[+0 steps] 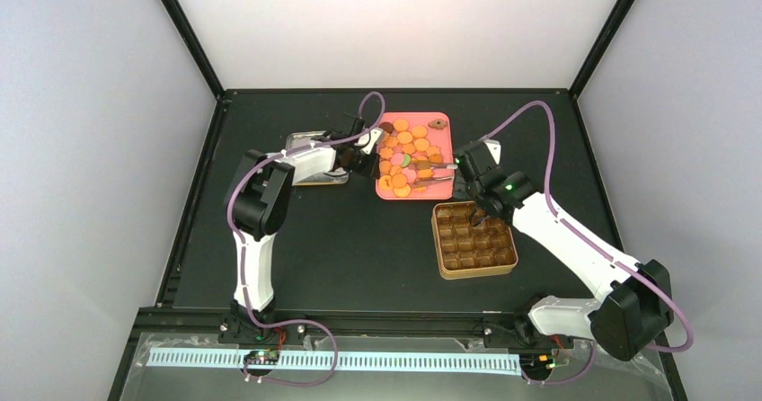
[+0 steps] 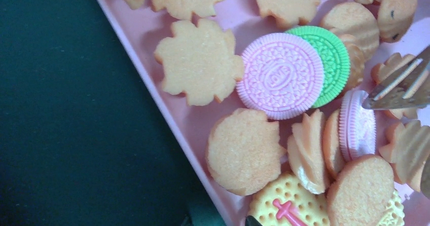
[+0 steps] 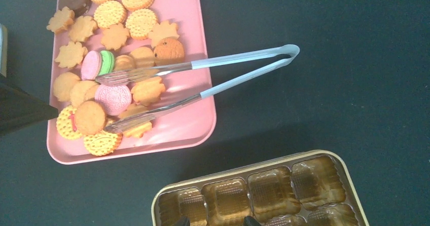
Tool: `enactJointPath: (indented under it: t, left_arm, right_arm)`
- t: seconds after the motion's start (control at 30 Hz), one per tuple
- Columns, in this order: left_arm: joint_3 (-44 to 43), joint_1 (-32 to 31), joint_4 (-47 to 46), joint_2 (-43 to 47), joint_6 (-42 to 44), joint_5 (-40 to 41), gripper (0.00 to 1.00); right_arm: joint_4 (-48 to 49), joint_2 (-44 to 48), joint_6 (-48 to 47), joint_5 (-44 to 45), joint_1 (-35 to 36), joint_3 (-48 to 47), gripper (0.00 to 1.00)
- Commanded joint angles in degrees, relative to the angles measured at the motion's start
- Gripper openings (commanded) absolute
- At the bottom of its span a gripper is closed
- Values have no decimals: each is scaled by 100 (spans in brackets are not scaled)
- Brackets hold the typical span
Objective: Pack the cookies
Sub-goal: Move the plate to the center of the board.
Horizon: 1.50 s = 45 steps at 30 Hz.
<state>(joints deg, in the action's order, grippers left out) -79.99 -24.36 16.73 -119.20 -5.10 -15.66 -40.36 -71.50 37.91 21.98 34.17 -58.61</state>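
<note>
The cookies lie in a heap on a pink tray, mostly orange, with a pink one overlapping a green one. My left gripper is at the tray's left edge. Its tips stand apart on either side of the pink rim, holding no cookie. My right gripper hangs above the edge of the gold tin. Its tips are well above the brown cups near the tin's rim. They do not press on any cup. The cups that show hold no cookies.
Metal tongs lie loose across the tray's near right corner, their blades among the cookies and their handle end out on the black table. A flat metal piece lies left of the tray, partly hidden under my left arm.
</note>
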Motion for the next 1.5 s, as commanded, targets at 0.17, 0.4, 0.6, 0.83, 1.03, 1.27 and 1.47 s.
enactJointPath:
  t: [0.17,0.4,0.6,0.83,1.03,1.27,1.47]
  left_arm:
    - [458,-95,89,238,-18,310,15]
    - [778,-87,93,542,96,672,7]
    - [1102,-78,187,811,306,951,4]
    - [1590,-60,357,1378,261,970,3]
    - [1958,0,570,1808,249,1053,2]
    - [2428,41,829,2164,267,1031,2]
    - [2571,140,1108,2427,246,977,2]
  right_arm:
    - [-2,-53,-220,96,-99,154,27]
    - [125,-179,-239,19,-154,236,27]
    - [230,-255,-337,-37,-198,319,27]
    - [304,-442,-499,-77,-279,376,26]
    - [443,-534,-508,-193,-306,385,26]
    - [601,-747,-1033,-798,-305,244,27]
    - [787,-1152,-1733,-1770,-295,-71,34]
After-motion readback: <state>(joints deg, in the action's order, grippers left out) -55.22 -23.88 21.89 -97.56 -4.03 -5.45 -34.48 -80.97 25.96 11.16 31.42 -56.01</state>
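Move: The pink plate's left rim lies right at the left fingers; the plate's middle is about 9 cm to their right and 7 cm ahead, level with them. Of the left hand, the metal tray is some 14 cm left and 6 cm ahead, the tongs about 17 cm right and 2 cm ahead, the gold box 22 cm right and 18 cm back. From the high right hand the plate lies roughly 20 cm ahead, 13 cm left and 15 cm down. Backing off slightly while its fingers close, the left hand pinches the pink plate's left rim, then drags the plate level over the table towards the board's middle, in all about 10 cm back and 8 cm left, the hand's left side tipping up some 10 degrees. The right hand, fingers still part open, sinks about 6 cm over the gold box, swinging left at the end. ##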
